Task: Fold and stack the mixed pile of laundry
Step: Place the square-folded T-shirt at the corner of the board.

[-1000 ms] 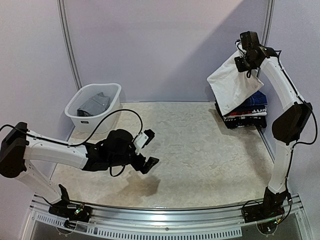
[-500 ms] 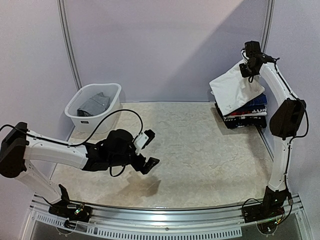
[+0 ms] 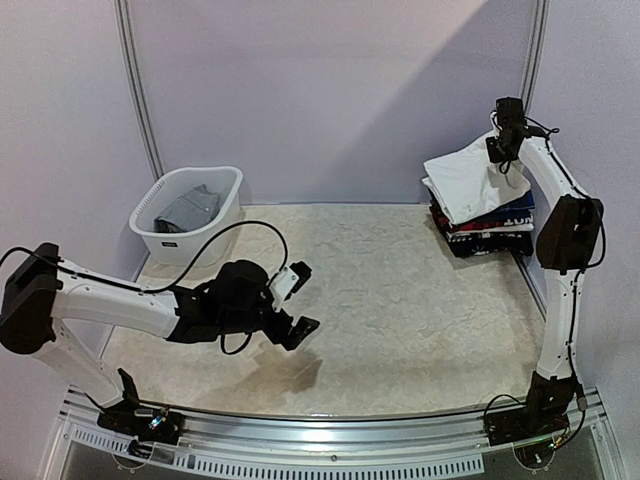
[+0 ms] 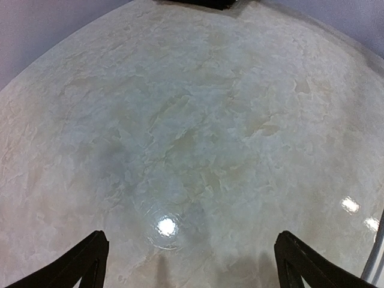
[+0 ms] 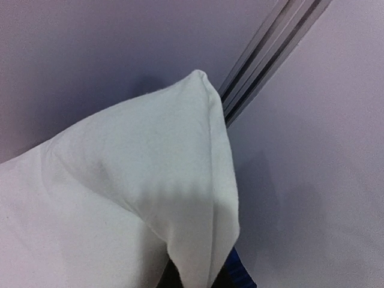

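Observation:
A folded white shirt [image 3: 468,180] lies tilted on top of a stack of folded garments [image 3: 490,228] at the table's back right corner. My right gripper [image 3: 497,152] holds the shirt's upper right edge, shut on it. In the right wrist view the white shirt [image 5: 132,198] fills the lower left and hides part of the fingers; a strip of blue cloth [image 5: 237,273] shows under it. A grey garment [image 3: 190,208] lies in the white basket [image 3: 165,240]. My left gripper [image 3: 296,297] hovers open over the bare table [image 4: 192,132], its fingertips [image 4: 84,264] wide apart with nothing between them.
The white slotted basket stands at the back left by the wall. A metal wall post [image 3: 534,60] runs up behind the stack. A rail [image 3: 320,435] edges the table's near side.
My right gripper has moved right and down with the white shirt, which went from hanging steeply to sloping less steeply up from the stack. The left arm has not moved.

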`<state>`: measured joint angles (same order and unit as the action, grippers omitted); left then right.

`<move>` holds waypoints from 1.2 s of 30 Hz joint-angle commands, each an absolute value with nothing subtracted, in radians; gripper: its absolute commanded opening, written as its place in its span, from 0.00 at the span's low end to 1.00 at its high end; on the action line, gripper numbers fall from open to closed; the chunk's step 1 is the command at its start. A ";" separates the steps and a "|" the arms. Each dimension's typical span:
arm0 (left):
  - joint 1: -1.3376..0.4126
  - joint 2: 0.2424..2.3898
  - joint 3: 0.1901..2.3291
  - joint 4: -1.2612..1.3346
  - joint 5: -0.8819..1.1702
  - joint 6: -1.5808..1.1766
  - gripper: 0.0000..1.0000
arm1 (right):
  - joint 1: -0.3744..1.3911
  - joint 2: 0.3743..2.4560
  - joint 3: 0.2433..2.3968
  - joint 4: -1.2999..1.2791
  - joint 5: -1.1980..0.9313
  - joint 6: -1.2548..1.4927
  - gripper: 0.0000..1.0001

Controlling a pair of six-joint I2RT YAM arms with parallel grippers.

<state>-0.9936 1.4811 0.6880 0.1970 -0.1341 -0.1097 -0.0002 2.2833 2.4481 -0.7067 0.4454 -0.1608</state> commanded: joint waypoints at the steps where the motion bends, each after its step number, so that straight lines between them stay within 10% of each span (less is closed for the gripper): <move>1: -0.982 1.503 0.698 0.210 -0.122 -0.120 0.99 | -0.056 2.317 2.485 -0.598 0.487 -0.128 0.00; 15: -0.982 1.523 0.711 0.202 -0.121 -0.119 0.99 | -0.076 2.374 2.484 -0.578 0.509 -0.068 0.01; 26: -0.983 1.523 0.727 0.182 -0.110 -0.127 0.99 | -0.071 2.283 2.478 -0.549 0.487 -0.005 0.70; 36: -0.982 1.526 0.730 0.184 -0.106 -0.131 0.99 | -0.028 2.109 2.258 -0.443 0.233 0.061 0.74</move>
<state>-0.9936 1.5089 0.7101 0.1928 -0.1146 -0.1249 -0.0479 2.1906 2.3478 -0.5152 0.4046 0.0124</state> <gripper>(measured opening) 0.987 0.744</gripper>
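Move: The right gripper still pinches the right-hand side of the white folded T-shirt, whose middle is about 8 cm to its left, 5 cm back and 6 cm below; most of the T-shirt already rests on the clothes stack. The stack's middle lies about 8 cm left of the right gripper, 7 cm nearer the base and 14 cm lower. From the left gripper, the stack is some 30 cm ahead, 39 cm right and 4 cm up. Draw the right gripper about 5 cm to the right, sinking a little and turning slightly clockwise, to pull the pinched side of the T-shirt out over the stack's right rear. Open the fingers well and let the cloth go, then lift clear some 8 cm, easing back left while the fingertips tip upward. ##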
